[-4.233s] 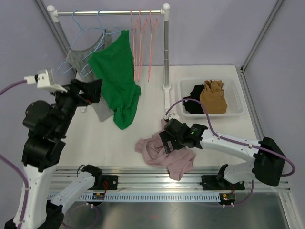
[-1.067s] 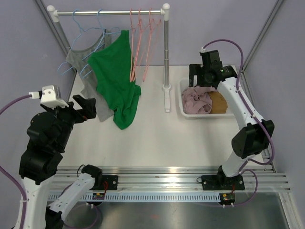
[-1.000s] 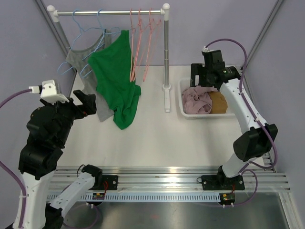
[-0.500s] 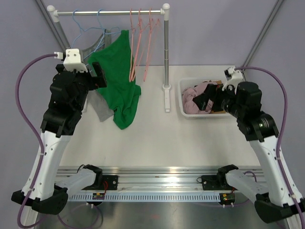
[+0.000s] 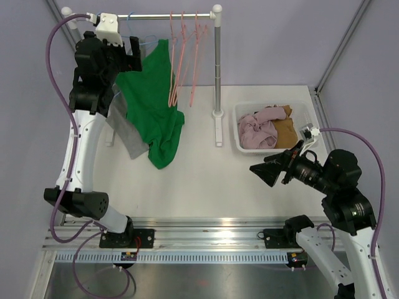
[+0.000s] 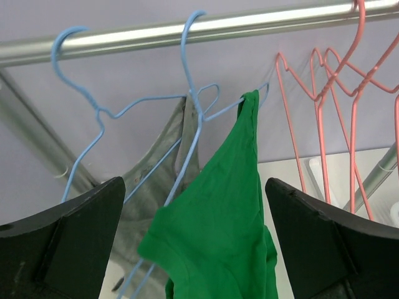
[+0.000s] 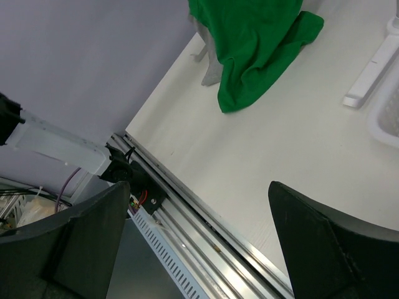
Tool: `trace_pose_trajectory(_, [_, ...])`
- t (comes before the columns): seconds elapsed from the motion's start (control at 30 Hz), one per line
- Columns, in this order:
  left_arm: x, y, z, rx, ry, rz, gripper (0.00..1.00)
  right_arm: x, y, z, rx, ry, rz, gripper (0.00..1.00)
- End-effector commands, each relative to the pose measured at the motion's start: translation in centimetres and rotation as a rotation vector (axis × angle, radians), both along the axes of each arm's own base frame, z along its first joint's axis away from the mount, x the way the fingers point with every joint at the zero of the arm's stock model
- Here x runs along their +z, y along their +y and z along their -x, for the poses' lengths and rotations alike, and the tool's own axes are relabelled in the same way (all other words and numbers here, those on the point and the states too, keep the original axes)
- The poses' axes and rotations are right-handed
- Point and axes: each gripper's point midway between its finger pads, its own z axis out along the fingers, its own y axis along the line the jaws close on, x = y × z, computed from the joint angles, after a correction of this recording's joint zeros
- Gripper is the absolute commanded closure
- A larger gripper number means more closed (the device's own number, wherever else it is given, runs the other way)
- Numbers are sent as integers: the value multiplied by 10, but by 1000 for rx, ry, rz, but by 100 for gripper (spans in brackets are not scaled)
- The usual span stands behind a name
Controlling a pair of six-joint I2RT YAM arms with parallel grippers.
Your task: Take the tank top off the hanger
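Observation:
A green tank top hangs by one strap from a blue wire hanger on the silver rail. Behind it a grey tank top hangs on another blue hanger. My left gripper is raised to rail height just left of the green top, open and touching nothing. In the left wrist view the green top fills the gap between the fingers of the left gripper, some way beyond them. My right gripper hovers open and empty over the table, in front of the bin.
Several pink hangers hang bare right of the green top. The rack's right post stands on a white foot. A white bin at the right holds a pink garment and a tan one.
My left arm has moved level to the rail beside the green top. My right arm has drawn back from the bin toward the near right; the pink garment lies in the bin.

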Motion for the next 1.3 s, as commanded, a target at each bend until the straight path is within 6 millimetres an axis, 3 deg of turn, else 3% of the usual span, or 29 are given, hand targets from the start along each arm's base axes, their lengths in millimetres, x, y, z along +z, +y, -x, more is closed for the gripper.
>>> trace_pose_trajectory(0.0, [19, -11, -13, -123, -37, -20, 1, 10, 0, 25, 44, -22, -25, 1])
trace_pose_trajectory(0.03, [3, -9, -31, -123, 0, -20, 1, 8, -1, 29, 47, -15, -29, 0])
trace_pose_trajectory(0.1, [6, -9, -41, -135, -3, -9, 1, 10, 0, 39, 70, -22, -42, 1])
trace_pose_trajectory(0.13, [-8, -7, -54, -127, 31, 26, 1, 9, 0, 42, 77, -20, -40, 0])
trace_pose_trajectory(0.23, [-22, -7, -68, -141, 67, 64, 1, 9, 0, 50, 91, -18, -47, 1])
trace_pose_trajectory(0.5, [-63, 4, -86, -166, 161, 77, 2, 11, 0, 58, 117, -33, -47, 1])
trace_pose_trajectory(0.57, [-65, -1, -84, -217, 183, 120, 8, 11, 1, 56, 118, -32, -47, 1])
trace_pose_trajectory(0.6, [-71, -6, -86, -244, 201, 125, 18, 11, 1, 55, 117, -32, -48, 1])
trace_pose_trajectory(0.63, [-69, 1, -87, -248, 196, 130, 21, 10, 1, 55, 118, -29, -48, 1])
trace_pose_trajectory(0.67, [-73, 1, -88, -250, 209, 136, 31, 11, 2, 55, 123, -27, -48, 0])
trace_pose_trajectory(0.9, [-70, -2, -91, -273, 200, 158, 62, 10, 1, 55, 116, -27, -49, 0])
trace_pose_trajectory(1.03, [-67, -2, -94, -272, 195, 177, 71, 10, 1, 56, 118, -28, -51, 1])
trace_pose_trajectory(1.27, [-59, -8, -93, -299, 176, 200, 71, 8, 1, 56, 120, -23, -51, 1])
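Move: The near arm of the blue hanger carrying the green tank top is about 10 cm ahead of the open left hand, straight in line, and 10 cm below it; from the right hand it is roughly 38 cm ahead, 43 cm to the left and slightly higher. From the left hand, the grey tank top hangs some 12 cm ahead, 8 cm left and 20 cm down; the empty pink hangers are about 11 cm ahead, 19 cm right and a little lower. Forward first, then mostly down, the left hand goes about 10 cm each way to the near arm of the green tank top's blue hanger, tipping its fingers down and turning clockwise, some 15 degrees each. Near the bottom the fingers close and pinch the hanger arm, then rise about 1 cm. The right hand, open and empty, draws back 5 cm and stops. ##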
